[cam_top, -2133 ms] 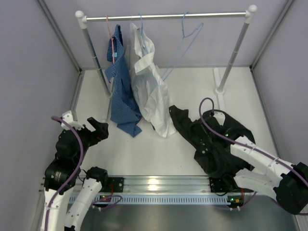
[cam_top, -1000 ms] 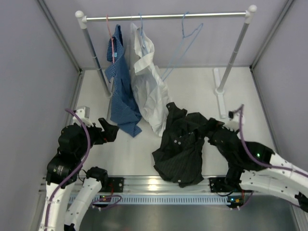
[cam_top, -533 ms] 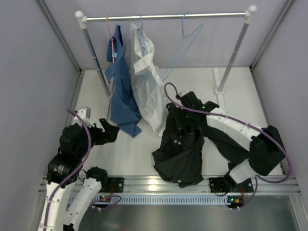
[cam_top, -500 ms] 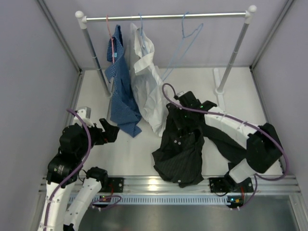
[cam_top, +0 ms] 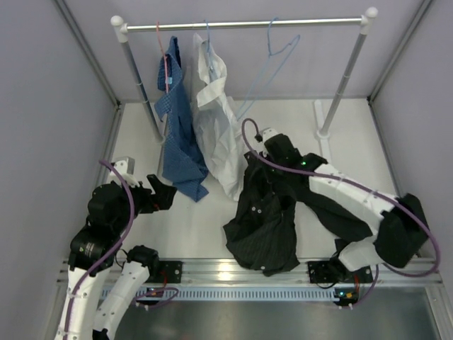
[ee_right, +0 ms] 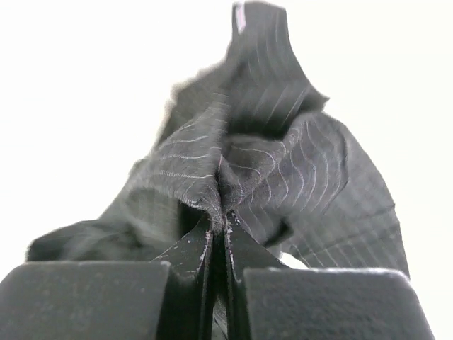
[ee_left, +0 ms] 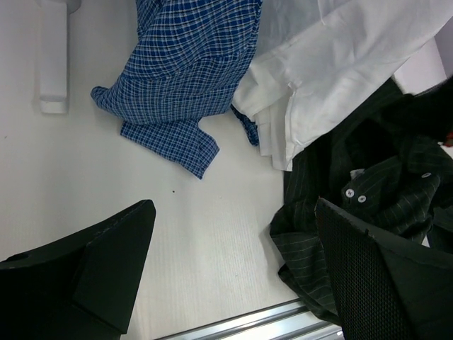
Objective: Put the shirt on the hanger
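Observation:
The black pinstriped shirt lies crumpled on the white table in front of the right arm, and its pale buttons show in the left wrist view. My right gripper is at the shirt's far top edge, shut on a pinched fold of the fabric, with the jaws pressed together on the cloth. The light-blue wire hanger hangs bare on the rail at the back. My left gripper hovers open at the left, clear of the shirt, with bare table between its fingers.
A blue checked shirt on a red hanger and a white shirt hang from the rail and trail onto the table. Rack posts stand at both ends. A metal rail runs along the front edge. Grey walls close in both sides.
The right arm swung from the right side to the shirt's far top edge, and its gripper then shut on a fold. The shirt was earlier dragged leftward. The left arm barely moved.

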You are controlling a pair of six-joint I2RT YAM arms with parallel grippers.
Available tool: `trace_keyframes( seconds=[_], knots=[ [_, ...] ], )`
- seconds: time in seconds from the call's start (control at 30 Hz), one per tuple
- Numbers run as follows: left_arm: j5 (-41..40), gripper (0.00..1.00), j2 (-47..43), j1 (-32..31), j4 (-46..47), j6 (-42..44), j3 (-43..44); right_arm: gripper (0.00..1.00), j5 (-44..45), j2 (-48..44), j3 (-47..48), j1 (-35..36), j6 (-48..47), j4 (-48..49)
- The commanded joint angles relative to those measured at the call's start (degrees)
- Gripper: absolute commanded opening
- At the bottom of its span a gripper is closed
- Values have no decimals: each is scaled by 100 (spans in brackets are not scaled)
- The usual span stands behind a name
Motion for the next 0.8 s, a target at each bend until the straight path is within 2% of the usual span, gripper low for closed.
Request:
trace_keyframes(
  seconds=[0.0,0.1,0.13,0.23,0.33,0.4,0.43,0.5,0.53,0.6,0.63,0.67,0.73,0.77],
  knots=[
    [246,98,87,-11,224,12,63,0,298,-1530,172,135,618,452],
    [614,98,306,-11,460,-215,257,0,79,-2129,401,126,856,346],
    [1130,98,481,-11,644,-503,283,0,35,-2245,479,135,900,251],
    [1844,98,885,-11,1295,-1015,476,0,157,-2658,770,135,1181,66],
    [2126,98,1150,-46,1822,-1427,670,0,447,-3089,963,135,1523,-57],
    [2059,98,1212,-256,2253,-1682,644,0,640,-3265,1113,135,1700,-163],
    [1919,98,1230,-588,2367,-1736,618,0,667,-3300,1122,135,1735,-198],
    [1453,98,1335,-1063,2805,-1929,495,0,676,-3450,964,126,1884,-173],
    [1251,98,1431,-1762,2938,-1956,460,0,537,-3520,720,126,1980,-129],
    [41,98,1852,-2713,3106,-1791,415,0,203,-3731,368,135,2025,336],
    [-521,97,2019,-3779,3246,-1667,424,0,19,-3801,201,126,2060,485],
    [-1744,97,2212,-4312,3300,-1510,468,0,-157,-3924,-27,135,2104,574],
    [-2719,97,2731,-5418,3562,-1149,564,0,-229,-4047,-195,135,2192,636],
    [-2976,97,2881,-5599,3729,-1035,573,0,-299,-4178,-231,135,2210,645]
  ],
)
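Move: The black shirt's body lies some 27 cm to the left gripper's right, about level with it fore and aft, and 20 cm below; the white shirt hangs about 18 cm ahead and 19 cm to that gripper's right, at a similar height. From the right gripper, already holding the black shirt's far part, the empty hanger is roughly 12 cm ahead, 3 cm right and 28 cm up; the shirt's body spreads 17 cm back, 2 cm right and 6 cm below. Keep the right fingers pinched on the black shirt and hoist it some 25 cm, drawing back about 7 cm and swinging the fingers up to point more to the left, then sink slightly. Meanwhile bring the open left gripper about 21 cm right towards the lifted shirt, first rising a little, turning clockwise some 35 degrees; don't close it. ##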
